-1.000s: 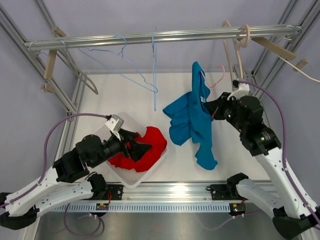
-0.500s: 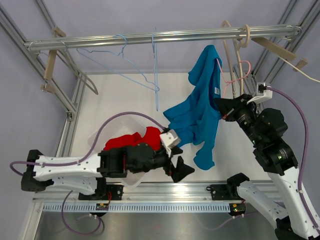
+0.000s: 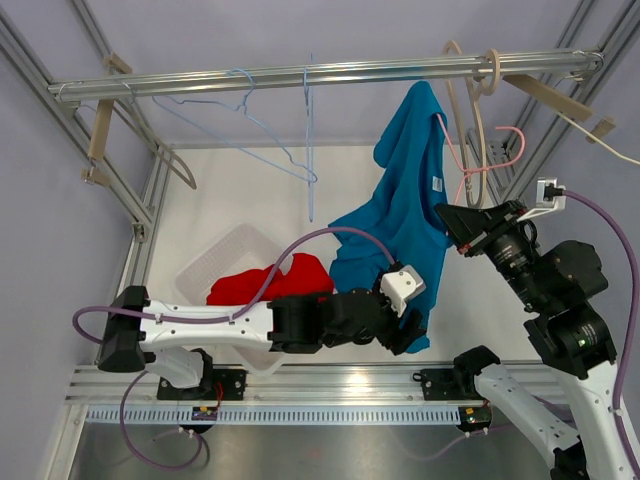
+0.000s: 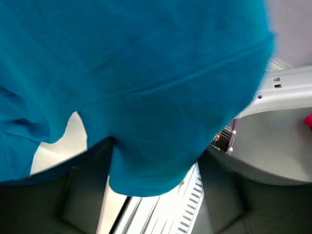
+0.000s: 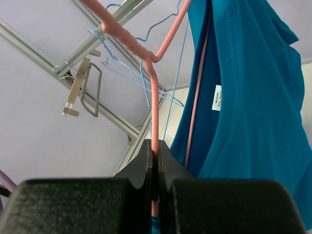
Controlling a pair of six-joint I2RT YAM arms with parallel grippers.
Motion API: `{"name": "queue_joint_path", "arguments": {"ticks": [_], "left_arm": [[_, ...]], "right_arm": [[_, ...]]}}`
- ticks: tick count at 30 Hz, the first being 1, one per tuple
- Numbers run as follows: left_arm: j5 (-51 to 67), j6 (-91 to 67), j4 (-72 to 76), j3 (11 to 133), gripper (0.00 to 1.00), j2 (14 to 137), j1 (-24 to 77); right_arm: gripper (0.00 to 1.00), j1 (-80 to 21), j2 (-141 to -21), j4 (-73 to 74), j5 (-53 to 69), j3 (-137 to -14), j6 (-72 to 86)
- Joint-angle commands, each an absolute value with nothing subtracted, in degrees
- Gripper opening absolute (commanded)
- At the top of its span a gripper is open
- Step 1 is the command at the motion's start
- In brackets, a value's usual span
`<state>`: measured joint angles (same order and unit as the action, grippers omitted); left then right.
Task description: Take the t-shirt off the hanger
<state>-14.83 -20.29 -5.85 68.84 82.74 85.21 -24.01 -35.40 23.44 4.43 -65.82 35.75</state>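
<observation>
A teal t-shirt [image 3: 400, 215] hangs on a pink hanger [image 3: 492, 150] below the rail; only one shoulder is on the hanger, and the rest trails down to the left. My right gripper [image 3: 450, 222] is shut on one arm of the hanger and holds it up, with the shirt [image 5: 243, 97] hanging beside it. My left gripper [image 3: 408, 335] is at the shirt's sleeve. Its jaws stand wide open, and the sleeve [image 4: 146, 165] hangs down between the two fingers [image 4: 80, 195].
A clear bin [image 3: 215, 265] holding a red garment [image 3: 275, 285] stands at the front left. Blue wire hangers [image 3: 265, 135] and wooden hangers [image 3: 480, 75] hang on the metal rail [image 3: 200, 82]. Frame posts stand on both sides.
My left arm swung from the bin to the right, to the shirt's sleeve. My right gripper lifted the hanger and shirt up and to the right.
</observation>
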Motion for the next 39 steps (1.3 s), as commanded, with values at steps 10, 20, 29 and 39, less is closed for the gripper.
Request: {"name": "queue_joint_path", "arguments": {"ticks": [10, 20, 29, 39], "left_arm": [[-13.9, -18.5, -1.5, 69.1, 0.00, 82.0, 88.9], [-12.3, -26.0, -0.8, 53.5, 0.00, 76.0, 91.4], [-8.4, -29.4, 2.0, 46.7, 0.00, 77.4, 92.3], [-19.1, -23.1, -5.6, 51.2, 0.00, 69.2, 93.0]], "right_arm": [[0.00, -24.4, -38.2, 17.4, 1.7, -69.1, 32.2], [0.00, -24.3, -49.7, 11.9, -3.2, -79.8, 29.1], [0.00, -21.5, -63.4, 16.7, -2.3, -98.1, 26.6], [0.00, -19.6, -49.8, 20.1, 14.2, -85.6, 30.8]]}}
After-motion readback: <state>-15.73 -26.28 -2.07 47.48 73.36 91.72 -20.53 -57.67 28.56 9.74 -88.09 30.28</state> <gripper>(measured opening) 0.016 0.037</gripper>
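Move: The blue t-shirt's lower hem hangs between the left hand's half-open fingers, about 1 cm off to their right and level with them; the red t-shirt lies in the basket some 23 cm left, 6 cm ahead and 20 cm below. From the right hand, which still grips the pink hanger, the blue t-shirt's body is roughly 6 cm left, 3 cm ahead and 6 cm lower. The free blue hanger hangs about 20 cm left and 8 cm ahead, the wooden hangers some 6 cm right and 12 cm ahead. The blue t-shirt's hem is pinched as the left fingers shut, then dragged back about 5 cm, down nearly 10 and to the left. Against this pull the right hand, keeping its grip on the pink hanger, pushes the hanger forward some 10 cm, rising as it goes, then eases back 3 or 4 cm. ##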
